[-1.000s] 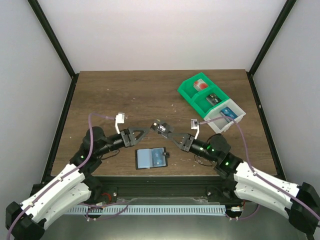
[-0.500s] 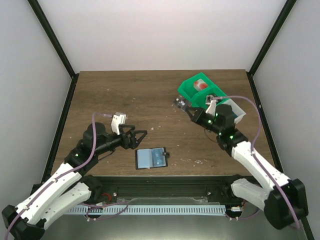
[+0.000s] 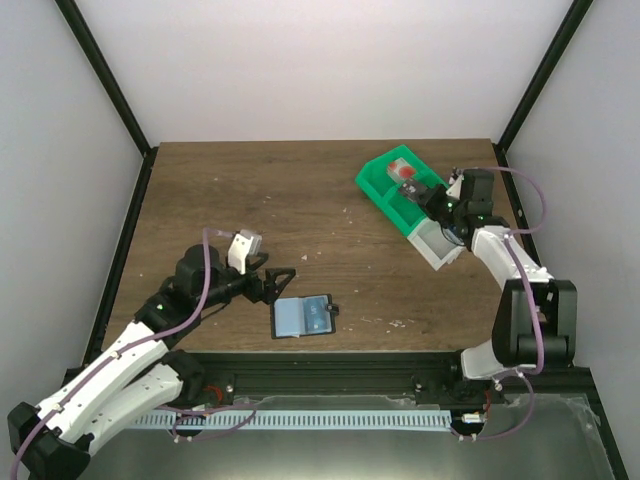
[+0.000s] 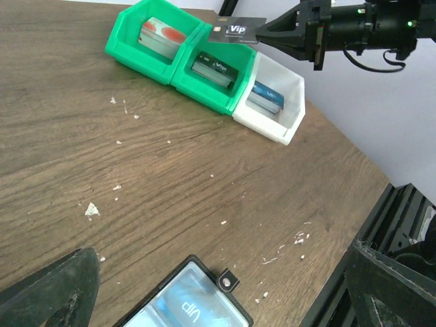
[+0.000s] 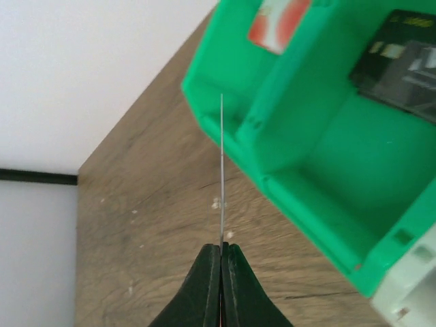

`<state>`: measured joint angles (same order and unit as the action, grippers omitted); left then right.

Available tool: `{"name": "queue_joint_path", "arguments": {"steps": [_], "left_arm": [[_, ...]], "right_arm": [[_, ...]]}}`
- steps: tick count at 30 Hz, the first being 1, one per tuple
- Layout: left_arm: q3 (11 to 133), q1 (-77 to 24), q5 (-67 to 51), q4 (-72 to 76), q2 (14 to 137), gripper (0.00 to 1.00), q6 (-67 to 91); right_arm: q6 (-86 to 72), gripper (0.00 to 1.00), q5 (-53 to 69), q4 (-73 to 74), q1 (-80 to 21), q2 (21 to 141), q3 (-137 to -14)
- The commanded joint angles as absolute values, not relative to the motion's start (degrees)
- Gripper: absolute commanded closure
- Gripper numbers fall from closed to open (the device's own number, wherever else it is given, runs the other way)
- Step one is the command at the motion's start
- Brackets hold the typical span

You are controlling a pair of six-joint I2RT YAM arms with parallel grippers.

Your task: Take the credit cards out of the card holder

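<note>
The card holder (image 3: 303, 317) lies open near the table's front edge, with a blue credit card (image 4: 182, 310) marked VIP under its clear pocket. My left gripper (image 3: 281, 283) hovers open just left of it, with nothing between its fingers (image 4: 51, 289). My right gripper (image 3: 432, 199) is shut on a dark credit card (image 4: 236, 30), also marked VIP. It holds this card over the green-and-white bin (image 3: 378, 183) at the back right. The right wrist view shows the held card (image 5: 221, 170) edge-on, above the bin's green wall (image 5: 272, 160).
The bin (image 4: 170, 73) has a red-and-white card (image 4: 161, 33) in its far green compartment, a dark card (image 4: 214, 69) in the middle one and a blue card (image 4: 266, 97) in the white one. Black frame rails run along the table's edges.
My right arm has swung from the table's middle to the bin at the back right, carrying the card. My left gripper has shifted slightly towards the card holder, still open.
</note>
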<state>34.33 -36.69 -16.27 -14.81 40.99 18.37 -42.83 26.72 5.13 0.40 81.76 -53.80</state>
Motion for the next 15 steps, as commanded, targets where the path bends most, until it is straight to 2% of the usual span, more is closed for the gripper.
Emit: {"name": "queue_joint_path", "arguments": {"steps": [1, 15], "left_arm": [[34.34, -36.65, -16.53, -15.63, 40.83, 0.0, 16.28], [34.36, -36.65, -14.67, -15.98, 40.5, 0.0, 15.72]], "right_arm": [[-40.1, 1.0, 26.66, 9.75, 4.08, 87.31, -59.05], [-39.7, 1.0, 26.8, 10.23, 8.56, 104.48, -71.17]]}}
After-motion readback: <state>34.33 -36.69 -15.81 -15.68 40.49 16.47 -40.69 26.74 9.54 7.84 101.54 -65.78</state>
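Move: The black VIP card, still held in the right fingers, is bound for the middle green compartment, whose middle lies about 9 cm ahead of that hand, 5 cm to its right and 14 cm below. The green compartment with the red-and-white cards is some 16 cm straight ahead, and the white bin with the blue cards 2 cm ahead and 11 cm right, both similarly low. From the left hand the middle compartment lies about 27 cm forward and 35 cm right. The black VIP card, kept pinched on edge between the shut right fingertips, is carried down about 7 cm and also forward and right by some 6 cm each, into the mouth of the middle green compartment. On the way the wrist tips the fingers some 10 degrees further down and turns slightly clockwise. The fingers keep their hold. ##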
